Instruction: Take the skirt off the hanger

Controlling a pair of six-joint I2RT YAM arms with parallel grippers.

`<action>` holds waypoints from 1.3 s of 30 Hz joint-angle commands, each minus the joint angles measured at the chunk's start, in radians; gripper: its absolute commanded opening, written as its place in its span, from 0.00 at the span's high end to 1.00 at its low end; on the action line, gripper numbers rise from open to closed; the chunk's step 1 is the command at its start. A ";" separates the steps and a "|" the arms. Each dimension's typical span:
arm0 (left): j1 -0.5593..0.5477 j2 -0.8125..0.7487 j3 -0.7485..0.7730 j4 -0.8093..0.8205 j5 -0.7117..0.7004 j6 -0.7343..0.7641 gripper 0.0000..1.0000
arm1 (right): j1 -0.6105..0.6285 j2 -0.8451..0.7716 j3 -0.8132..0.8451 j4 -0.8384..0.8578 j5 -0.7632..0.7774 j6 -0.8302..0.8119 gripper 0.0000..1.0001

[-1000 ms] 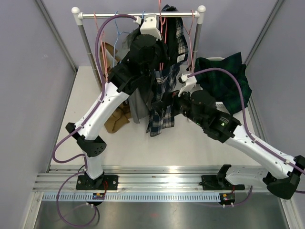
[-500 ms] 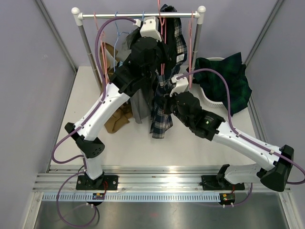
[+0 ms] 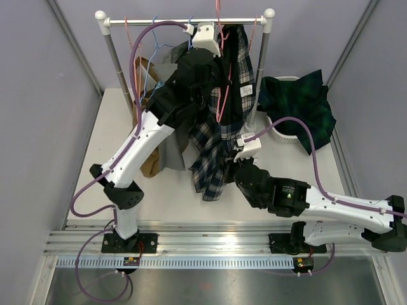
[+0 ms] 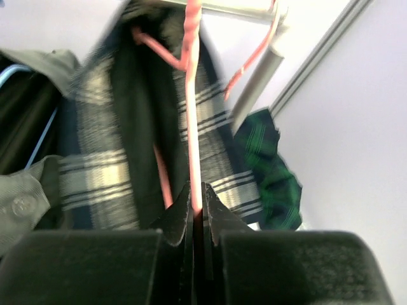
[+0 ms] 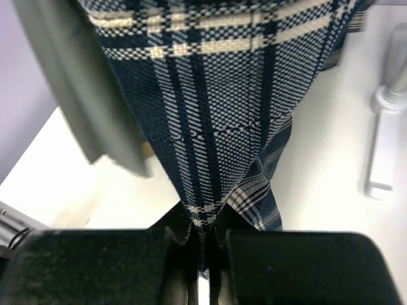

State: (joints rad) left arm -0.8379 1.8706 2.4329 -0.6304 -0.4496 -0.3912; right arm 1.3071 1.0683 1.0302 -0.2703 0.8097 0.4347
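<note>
A navy-and-white plaid skirt (image 3: 213,159) hangs from a pink wire hanger (image 3: 224,95) held off the rail. In the left wrist view my left gripper (image 4: 196,194) is shut on the hanger's (image 4: 193,127) straight pink wire, and the skirt (image 4: 98,171) drapes behind it. My right gripper (image 5: 202,232) is shut on the skirt's (image 5: 216,114) lower hem, with the cloth drawn taut into the jaws. From above, the right gripper (image 3: 232,166) sits low beside the skirt's bottom edge, nearer the arms' bases than the rail.
The white clothes rail (image 3: 184,20) crosses the back, with a blue hanger (image 3: 156,47) on it. A grey garment (image 3: 172,149) hangs left of the skirt and a brown one (image 3: 149,165) lies below. A dark green plaid garment (image 3: 299,108) fills a white basket at right. The rack's foot (image 5: 381,146) is nearby.
My right gripper has shut on the skirt's hem and drawn back toward the near edge, pulling the skirt down and outward. The left gripper has stayed shut on the hanger.
</note>
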 commanded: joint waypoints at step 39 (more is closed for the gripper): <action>-0.176 -0.276 -0.042 -0.391 -0.186 0.020 1.00 | -0.262 -0.388 -0.060 -0.122 -0.191 -0.133 1.00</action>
State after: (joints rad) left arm -1.0424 1.5112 2.2631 -1.1881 -0.5297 -0.4854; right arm 1.0420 0.8249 1.0111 -0.3748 0.6868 0.2413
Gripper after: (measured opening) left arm 0.027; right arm 0.034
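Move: The right hand already pinches the lower part of the plaid skirt, whose middle hangs about 12 cm ahead and 6 cm higher; the basket lies roughly 25 cm ahead, 25 cm to the right and 25 cm below. The left hand holds the skirt's hanger: the skirt's middle is some 6 cm back, 2 cm right and 14 cm down from it, the rack bar about 8 cm ahead and 5 cm up, straight across, and the grey garment roughly 5 cm back, 10 cm left and 15 cm below. Keeping the pink hanger pinched, the left hand draws it some 18 cm back and 8 cm left, away from the rack bar, clockwise and tipping down up to about 20 degrees, then eases a little forward again. The right hand keeps its pinch on the skirt and goes about 9 cm forward, dipping and then rising, its left side rolling down, before rolling most of the way back and swinging back and right towards the basket side. ##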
